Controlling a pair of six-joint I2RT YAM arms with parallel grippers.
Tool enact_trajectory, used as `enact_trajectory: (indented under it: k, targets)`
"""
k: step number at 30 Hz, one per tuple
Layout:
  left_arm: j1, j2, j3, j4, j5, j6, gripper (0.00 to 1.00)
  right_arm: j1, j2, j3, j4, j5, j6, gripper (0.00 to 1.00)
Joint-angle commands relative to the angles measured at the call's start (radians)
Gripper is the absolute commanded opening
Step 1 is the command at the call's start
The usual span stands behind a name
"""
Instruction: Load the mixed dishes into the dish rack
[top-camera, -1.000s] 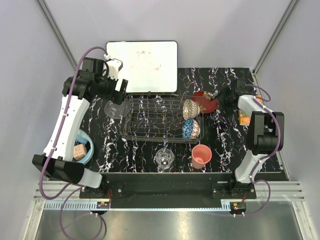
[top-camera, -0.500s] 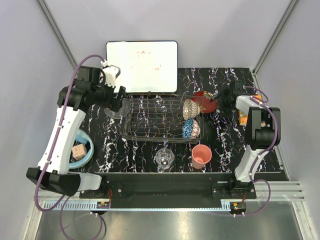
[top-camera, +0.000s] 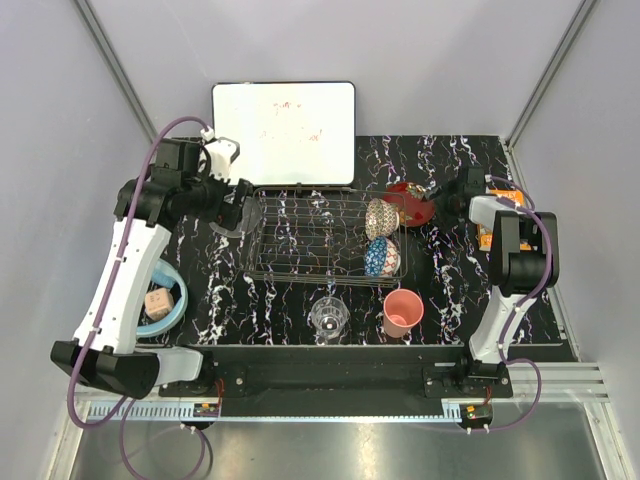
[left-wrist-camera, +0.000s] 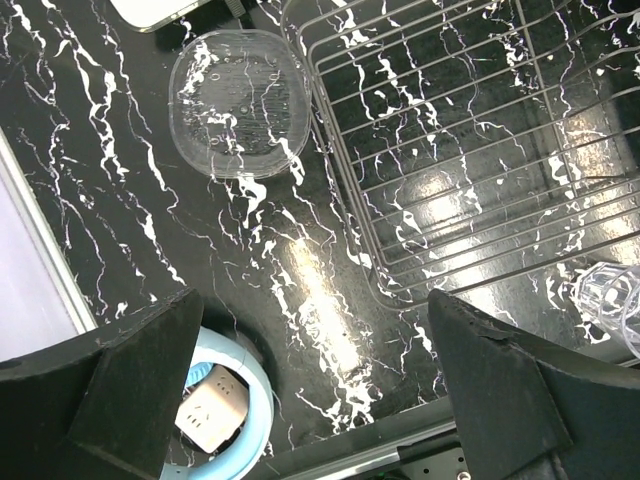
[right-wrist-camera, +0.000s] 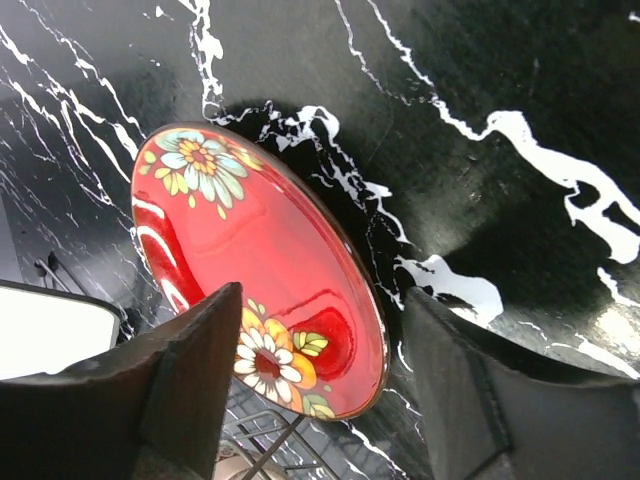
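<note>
The dish rack (top-camera: 310, 240) stands mid-table, with the beige netted bowl (top-camera: 379, 217) and the blue mosaic bowl (top-camera: 381, 256) on edge at its right end. The red patterned bowl (top-camera: 410, 203) leans at the rack's far right corner. My right gripper (top-camera: 447, 196) straddles its rim (right-wrist-camera: 250, 250), one finger over the inside, the other outside, jaws open (right-wrist-camera: 325, 375). My left gripper (top-camera: 235, 205) hovers open (left-wrist-camera: 315, 390) above the clear glass plate (left-wrist-camera: 238, 105), which lies left of the rack (left-wrist-camera: 470, 150). The glass tumbler (top-camera: 328, 317) and the pink cup (top-camera: 402, 311) stand in front.
A whiteboard (top-camera: 283, 132) lies behind the rack. A light blue bowl (top-camera: 180, 300) with a small beige cube (top-camera: 158, 303) inside sits at the left edge. An orange book (top-camera: 489, 236) lies by the right arm. Side walls close in both sides.
My right gripper's jaws have narrowed around the red bowl's rim. My left arm has moved its gripper slightly toward the front, over the glass plate.
</note>
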Motion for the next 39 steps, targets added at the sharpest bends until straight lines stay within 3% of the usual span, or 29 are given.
enact_trajectory:
  k: [1,13,21,30,35,39]
  targets:
    - [0.005,-0.054,0.002,0.043,-0.037,0.010,0.99,0.001,0.026,-0.043,0.001,0.029,0.023,0.70]
    - [0.005,-0.097,-0.058,0.040,-0.058,0.018,0.98,0.009,-0.003,-0.084,-0.001,0.055,0.014,0.36]
    - [0.005,-0.129,-0.127,0.041,-0.065,0.015,0.98,0.009,-0.012,-0.095,-0.001,0.046,0.006,0.00]
    - [0.005,-0.134,-0.164,0.044,-0.069,0.027,0.98,0.009,-0.155,-0.151,0.002,0.081,-0.038,0.00]
    - [0.005,-0.126,-0.181,0.050,-0.094,0.028,0.97,0.009,-0.320,-0.136,0.001,0.145,-0.159,0.00]
    - [0.005,-0.123,-0.181,0.050,-0.086,0.025,0.97,0.009,-0.362,-0.076,-0.038,0.158,-0.283,0.00]
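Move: The red plate's middle lies about 6 cm to the right hand's left, 3 cm ahead and a couple of centimetres below; its near right rim is already between the open fingers. The patterned bowl in the rack stands some 15 cm left and 3 cm back, the blue bowl about 15 cm left and 15 cm back, while the orange book lies about 18 cm right and 4 cm back. From the left hand the red plate is roughly 48 cm right, 20 cm ahead and 27 cm below. The red plate's near right rim is pinched as the right hand sinks a little over 1 cm, easing back slightly, and shuts its fingers fully. It then carries the rim up some 6 cm, drawing back about 3 cm and a little right, its left side dipping about 10 degrees. The left hand, empty and open, backs off about 3 cm and left, rising slightly before sinking. ##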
